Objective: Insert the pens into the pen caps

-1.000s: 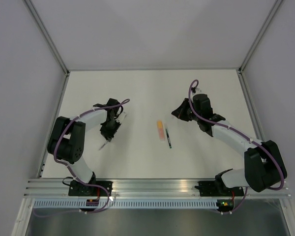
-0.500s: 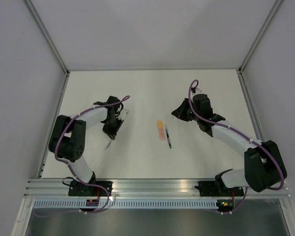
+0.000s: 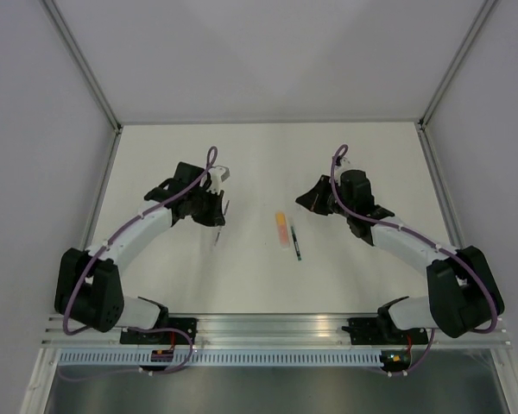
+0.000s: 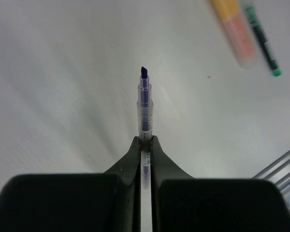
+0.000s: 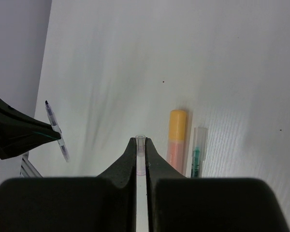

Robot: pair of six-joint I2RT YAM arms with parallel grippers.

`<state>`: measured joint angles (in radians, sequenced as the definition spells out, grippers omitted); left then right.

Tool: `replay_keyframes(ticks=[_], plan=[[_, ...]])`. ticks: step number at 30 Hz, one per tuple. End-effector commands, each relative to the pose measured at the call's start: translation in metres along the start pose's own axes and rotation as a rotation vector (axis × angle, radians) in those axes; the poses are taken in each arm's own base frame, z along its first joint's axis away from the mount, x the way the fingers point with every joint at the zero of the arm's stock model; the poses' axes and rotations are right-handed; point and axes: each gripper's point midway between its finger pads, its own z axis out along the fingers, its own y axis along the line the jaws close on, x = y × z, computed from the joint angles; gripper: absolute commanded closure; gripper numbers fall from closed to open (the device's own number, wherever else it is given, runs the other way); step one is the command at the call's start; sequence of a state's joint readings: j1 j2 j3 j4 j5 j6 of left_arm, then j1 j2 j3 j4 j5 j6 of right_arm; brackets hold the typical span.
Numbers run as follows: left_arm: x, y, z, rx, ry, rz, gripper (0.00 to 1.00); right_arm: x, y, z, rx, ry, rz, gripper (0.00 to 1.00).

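Observation:
My left gripper (image 4: 145, 140) is shut on a pale clear pen (image 4: 144, 101) whose dark purple tip points away from the jaws, above the table. In the top view this gripper (image 3: 217, 211) hangs left of centre. My right gripper (image 5: 140, 143) is shut on a small clear pen cap (image 5: 140, 138), its open end facing forward toward the held pen (image 5: 55, 130). An orange-pink pen (image 5: 176, 140) with a yellow-orange cap on it lies on the table beside a dark green pen (image 5: 198, 152) under a clear cap. Both lie mid-table between the arms, the orange-pink pen (image 3: 281, 228) left of the green one (image 3: 296, 243).
The white table (image 3: 259, 164) is walled by grey panels at the back and sides. An aluminium rail (image 3: 276, 328) carrying both arm bases runs along the near edge. The right gripper (image 3: 306, 200) hovers just right of the two lying pens.
My left gripper has shut on the pale pen, lifted it off the table and swung toward the centre. The right arm has barely moved.

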<state>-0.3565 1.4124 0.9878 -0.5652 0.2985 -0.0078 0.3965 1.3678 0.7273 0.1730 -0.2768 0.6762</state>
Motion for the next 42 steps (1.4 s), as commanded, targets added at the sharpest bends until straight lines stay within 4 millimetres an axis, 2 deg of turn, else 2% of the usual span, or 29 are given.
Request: replay_keyframes(ticks=[1,2,3,4,5,7,8,10,12,14,20,22,25,28,32,37,42], plan=[[-0.033,-0.048,-0.012,0.191,-0.188,-0.027,0.98,-0.028,0.041,-0.012,-0.170,-0.109,-0.060,1.00],[-0.032,-0.066,-0.019,0.277,-0.219,-0.014,0.98,-0.026,0.046,-0.014,-0.201,-0.106,-0.064,1.00],[-0.035,-0.076,-0.023,0.319,-0.247,-0.041,0.98,-0.029,0.051,-0.017,-0.224,-0.119,-0.068,1.00],[-0.051,-0.086,-0.030,0.364,-0.335,-0.014,0.98,-0.037,0.062,-0.023,-0.266,-0.152,-0.080,1.00],[-0.043,-0.100,-0.030,0.429,-0.341,-0.004,0.98,-0.040,0.067,-0.026,-0.288,-0.166,-0.089,1.00],[-0.061,-0.118,-0.049,0.511,-0.460,0.024,0.98,-0.048,0.082,-0.035,-0.341,-0.194,-0.114,1.00],[-0.055,-0.128,-0.051,0.557,-0.458,0.037,0.98,-0.051,0.088,-0.039,-0.359,-0.204,-0.122,1.00],[-0.061,-0.138,-0.061,0.594,-0.510,0.069,0.98,-0.060,0.098,-0.049,-0.392,-0.251,-0.131,1.00],[-0.054,-0.149,-0.063,0.636,-0.517,0.092,0.98,-0.065,0.106,-0.055,-0.416,-0.280,-0.118,1.00],[-0.051,-0.158,-0.063,0.670,-0.537,0.117,0.98,-0.070,0.124,-0.063,-0.481,-0.306,-0.139,1.00],[-0.036,-0.166,-0.067,0.724,-0.624,0.164,0.98,-0.071,0.159,-0.073,-0.590,-0.327,-0.170,1.00],[-0.035,-0.169,-0.074,0.744,-0.654,0.165,0.98,-0.069,0.170,-0.078,-0.625,-0.332,-0.188,1.00],[-0.033,-0.178,-0.087,0.806,-0.694,0.182,0.98,-0.058,0.188,-0.086,-0.689,-0.328,-0.216,1.00],[-0.024,-0.180,-0.090,0.834,-0.711,0.185,0.98,-0.037,0.211,-0.090,-0.763,-0.289,-0.231,1.00],[-0.019,-0.183,-0.100,0.858,-0.728,0.205,0.98,-0.021,0.231,-0.099,-0.830,-0.302,-0.271,1.00],[-0.016,-0.184,-0.107,0.865,-0.750,0.207,0.98,-0.017,0.236,-0.106,-0.861,-0.317,-0.273,1.00],[-0.015,-0.185,-0.111,0.874,-0.755,0.211,0.98,-0.009,0.233,-0.103,-0.855,-0.302,-0.297,1.00]])
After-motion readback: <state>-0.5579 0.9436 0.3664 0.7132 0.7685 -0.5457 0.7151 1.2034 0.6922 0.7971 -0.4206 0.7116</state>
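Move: The clear pen cap in the right fingers is about 22 cm to the right of the left hand, some 5 cm farther out and 4 cm higher; equally, the purple pen in the left fingers lies 22 cm left of the right hand, 5 cm back and 4 cm lower. On the table, the yellow-capped marker is roughly 4 cm left, 2 cm back and 13 cm below the right hand; the green pen is straight below that hand, 5 cm back. The purple pen, still gripped, goes right, back and up towards the cap, the left hand covering about 11 cm to the right, then carrying on back and up while its wrist swings the fingers rightward and stands the pen steeper, tip up. The cap, kept pinched in the right hand, is lifted first, then brought left and back over the table, some 19 cm up in all, its fingers tipping up and turning counter-clockwise. ##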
